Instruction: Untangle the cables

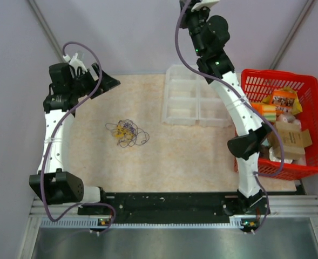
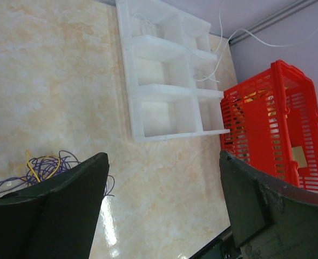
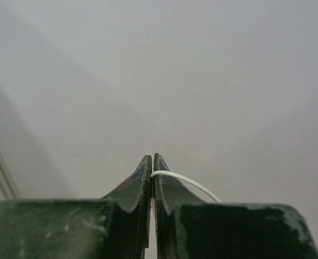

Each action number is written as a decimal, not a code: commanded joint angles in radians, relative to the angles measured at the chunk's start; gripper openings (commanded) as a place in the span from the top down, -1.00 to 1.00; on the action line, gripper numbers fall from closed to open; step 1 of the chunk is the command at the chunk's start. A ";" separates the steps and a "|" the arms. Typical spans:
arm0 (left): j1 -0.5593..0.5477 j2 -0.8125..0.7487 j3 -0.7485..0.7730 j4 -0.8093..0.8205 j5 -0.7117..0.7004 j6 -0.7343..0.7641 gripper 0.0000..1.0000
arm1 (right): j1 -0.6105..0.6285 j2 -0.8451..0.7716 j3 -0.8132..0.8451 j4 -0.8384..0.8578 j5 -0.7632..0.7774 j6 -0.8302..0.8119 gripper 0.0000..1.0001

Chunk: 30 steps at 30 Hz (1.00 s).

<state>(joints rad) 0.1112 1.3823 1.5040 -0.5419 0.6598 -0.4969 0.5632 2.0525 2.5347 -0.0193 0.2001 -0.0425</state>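
A small tangle of cables (image 1: 127, 132), thin dark purple and yellow wires, lies on the table left of centre. The left wrist view catches it at the lower left (image 2: 45, 167), partly behind a finger. My left gripper (image 1: 107, 82) hovers above the table's far left, beyond the tangle, open and empty (image 2: 163, 156). My right gripper (image 1: 204, 4) is raised high at the back, pointing at the bare wall. It is shut (image 3: 152, 157) on a thin white cable (image 3: 185, 181). White wire (image 2: 220, 32) rises from the tray's far compartments.
A white compartment tray (image 1: 197, 102) stands at the back centre (image 2: 132, 81). A red basket (image 1: 310, 81) with packaged goods sits at the right edge (image 2: 266, 118). Black and metal rails run along the near edge.
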 commanded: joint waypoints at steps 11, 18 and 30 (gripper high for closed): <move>0.008 -0.046 0.024 0.011 0.015 0.037 -0.74 | -0.023 0.251 0.050 0.321 0.160 -0.137 1.00; 0.016 -0.290 -0.214 -0.171 0.067 0.112 -0.75 | 0.050 0.261 0.047 0.317 0.144 -0.080 1.00; -0.048 -0.342 -0.237 -0.210 0.050 0.169 -0.75 | 0.044 0.368 0.144 0.481 0.185 -0.120 1.00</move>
<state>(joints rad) 0.0879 1.0412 1.2625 -0.7517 0.6991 -0.3683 0.6254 2.3772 2.6152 0.3294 0.3443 -0.1276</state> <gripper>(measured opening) 0.874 0.007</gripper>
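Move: My left hand is open and empty. The tangle of purple and yellow cables lies almost straight below it, some 33 cm down, about 3 cm back and 3 cm to its right; the white tray is about 18 cm ahead and 35 cm right of that hand. From my right hand, high up with the white cable in its shut fingers, the tangle is about 14 cm back, 21 cm left and 57 cm down, and the tray about 6 cm ahead, 12 cm right. I keep the white cable pinched in my right hand and swing it about 9 cm forward and 11 cm down, turning the wrist some 10 degrees clockwise, then ease it about 4 cm left and a little back. My left hand waits open, then draws back about 11 cm and sinks nearly 3 cm, from above the tangle's far side to its near side, touching nothing. ##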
